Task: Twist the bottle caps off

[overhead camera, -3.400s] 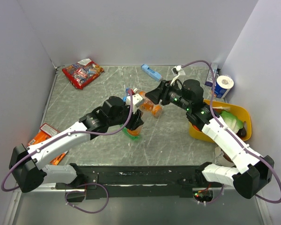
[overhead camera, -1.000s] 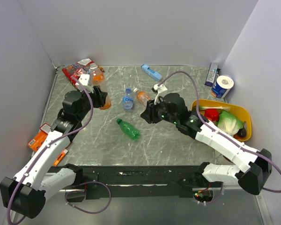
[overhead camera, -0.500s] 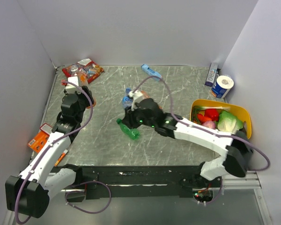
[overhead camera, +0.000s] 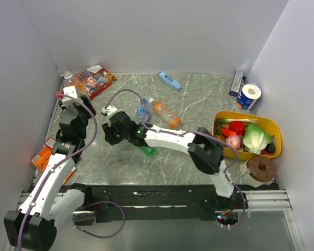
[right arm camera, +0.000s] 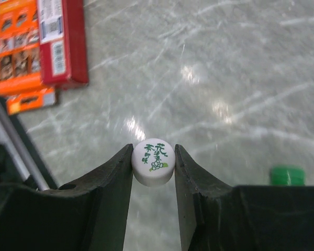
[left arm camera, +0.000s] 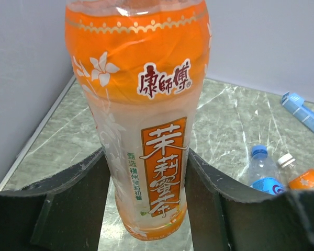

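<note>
My left gripper [left arm camera: 146, 209] is shut on an upright orange-label bottle [left arm camera: 146, 120]; its top is cut off in the left wrist view. In the top view this bottle [overhead camera: 68, 77] is held by the left gripper [overhead camera: 69, 90] near the back left corner. My right gripper [right arm camera: 153, 164] is shut on a white cap [right arm camera: 153, 161] with green print, held above the table; in the top view the right gripper [overhead camera: 111, 137] is left of centre. A clear blue-label bottle [overhead camera: 142, 110], a second orange bottle [overhead camera: 165, 113] and a green bottle [overhead camera: 147, 150] lie in the middle of the table.
A red snack bag [overhead camera: 92, 80] and a flat blue box [overhead camera: 169, 80] lie at the back. Red and orange boxes [overhead camera: 44, 151] sit by the left wall. A yellow basket [overhead camera: 272, 128] of produce and a can [overhead camera: 249, 96] are at the right.
My left gripper carried the orange bottle further back and left toward the corner. My right arm swung left across the table, past the lying bottles, with the white cap.
</note>
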Tool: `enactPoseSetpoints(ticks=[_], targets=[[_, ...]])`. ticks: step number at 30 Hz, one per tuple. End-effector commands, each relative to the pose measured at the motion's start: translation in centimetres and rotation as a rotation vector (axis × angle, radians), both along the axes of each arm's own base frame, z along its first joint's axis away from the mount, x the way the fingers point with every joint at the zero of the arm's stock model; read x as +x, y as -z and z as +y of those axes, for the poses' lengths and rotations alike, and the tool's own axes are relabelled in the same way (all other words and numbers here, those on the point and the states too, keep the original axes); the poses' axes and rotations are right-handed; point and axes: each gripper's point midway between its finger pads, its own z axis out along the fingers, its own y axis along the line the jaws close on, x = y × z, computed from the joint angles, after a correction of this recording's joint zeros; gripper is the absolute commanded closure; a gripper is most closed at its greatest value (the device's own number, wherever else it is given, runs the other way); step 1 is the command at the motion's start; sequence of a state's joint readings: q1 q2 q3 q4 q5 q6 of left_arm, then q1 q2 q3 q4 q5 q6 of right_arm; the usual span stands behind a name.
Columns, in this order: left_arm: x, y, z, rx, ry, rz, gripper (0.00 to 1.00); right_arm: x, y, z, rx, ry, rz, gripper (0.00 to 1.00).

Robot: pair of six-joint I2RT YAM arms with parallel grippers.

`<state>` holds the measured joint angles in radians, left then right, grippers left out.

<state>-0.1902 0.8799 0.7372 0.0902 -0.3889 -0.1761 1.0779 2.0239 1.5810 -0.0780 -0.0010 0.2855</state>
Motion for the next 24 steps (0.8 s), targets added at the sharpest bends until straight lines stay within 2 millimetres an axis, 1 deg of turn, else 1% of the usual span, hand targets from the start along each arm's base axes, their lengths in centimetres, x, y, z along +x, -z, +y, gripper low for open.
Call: enactPoseSetpoints(ticks=[1, 2, 3, 4, 5, 6, 7, 8, 9, 10, 11, 12, 13, 14, 15, 16, 17, 21, 23, 24], targets=[[-0.5, -3.7, 0.0, -0.02, 0.008, -0.097, 0.43, 1.9, -1.0, 3.0, 0.022, 0.015, -0.063, 0.79], [-0.5, -4.0, -0.1, -0.027, 0.012, -0.1, 0.43, 2.1, 0.8, 3.3, -0.004, 0.02, -0.053, 0.79], [-0.5, -3.9, -0.1, -0.026, 0.016, -0.091, 0.43, 2.5, 0.5, 3.8, 0.002, 0.023, -0.06, 0.79], [-0.5, -4.1, -0.2, -0.029, 0.018, -0.094, 0.43, 2.6, 1.0, 3.9, -0.007, 0.024, -0.06, 0.79], [-0.7, -4.4, -0.1, -0.03, 0.018, -0.103, 0.43, 2.8, 2.3, 4.1, -0.027, 0.026, -0.056, 0.78], [-0.8, -4.6, 0.0, -0.03, 0.012, -0.109, 0.43, 3.0, 1.9, 4.6, -0.018, 0.024, -0.062, 0.78], [-0.9, -4.8, 0.1, -0.03, 0.01, -0.116, 0.42, 3.1, 2.3, 4.8, -0.023, 0.022, -0.06, 0.78], [-1.2, -5.1, 0.1, -0.032, 0.009, -0.127, 0.42, 2.9, 3.2, 5.1, -0.03, 0.012, -0.049, 0.77], [-1.3, -5.2, 0.2, -0.033, 0.009, -0.133, 0.42, 3.1, 3.1, 5.6, -0.02, 0.009, -0.05, 0.77], [-1.4, -5.4, 0.2, -0.033, 0.007, -0.137, 0.42, 2.9, 4.2, 6.0, -0.033, 0.001, -0.038, 0.76], [-1.5, -5.5, 0.2, -0.034, 0.01, -0.14, 0.42, 2.8, 4.6, 6.2, -0.04, -0.005, -0.032, 0.76], [-1.5, -5.6, 0.2, -0.034, 0.01, -0.142, 0.42, 2.8, 4.2, 6.8, -0.031, -0.007, -0.039, 0.76], [-1.4, -5.4, 0.3, -0.032, 0.006, -0.133, 0.42, 2.8, 5.2, 7.0, -0.044, -0.006, -0.034, 0.75], [-1.4, -5.6, 0.3, -0.03, 0.003, -0.132, 0.42, 2.7, 5.7, 7.2, -0.053, -0.006, -0.031, 0.75], [-1.4, -5.5, 0.5, -0.027, -0.004, -0.129, 0.42, 2.9, 5.6, 7.5, -0.05, 0.003, -0.038, 0.74], [-1.4, -5.5, 0.7, -0.026, -0.014, -0.127, 0.42, 3.0, 6.6, 7.6, -0.062, 0.014, -0.029, 0.74], [-1.5, -5.6, 1.0, -0.021, -0.028, -0.128, 0.42, 3.0, 7.0, 7.5, -0.071, 0.024, -0.027, 0.73], [-1.8, -5.7, 3.0, -0.012, -0.106, -0.122, 0.42, 3.5, 7.7, 7.1, -0.075, 0.073, -0.022, 0.69], [-1.8, -5.9, 3.0, -0.029, -0.091, -0.137, 0.42, 3.5, 8.0, 6.8, -0.078, 0.082, -0.024, 0.63], [-1.8, -5.9, 3.1, -0.034, -0.088, -0.143, 0.42, 3.5, 8.0, 6.7, -0.081, 0.085, -0.025, 0.59]])
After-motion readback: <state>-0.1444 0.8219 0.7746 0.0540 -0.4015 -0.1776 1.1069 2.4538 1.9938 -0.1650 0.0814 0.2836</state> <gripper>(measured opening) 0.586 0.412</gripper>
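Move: The right hand, already pinching the white cap, is bound for bare table about 3 cm ahead, 7 cm to its left and some 13 cm below. From that hand the green bottle lies about 14 cm right and 4 cm ahead, the water bottle 12 cm right and 22 cm ahead, and the orange-and-red boxes 28 cm left and 4 cm back. From the left hand the bare spot is some 10 cm right, 5 cm back and 28 cm below. The right hand carries the pinched cap down about 9 cm, and some 6 cm left with a little forward, towards the bare table between the green bottle and the orange-and-red boxes, the fingers tipping slightly further down and staying shut on the cap as the sideways travel dies out before the sinking does. The left hand keeps its grip on the opened orange-labelled bottle and eases it up about 3 cm, drifting slightly left near the end. ##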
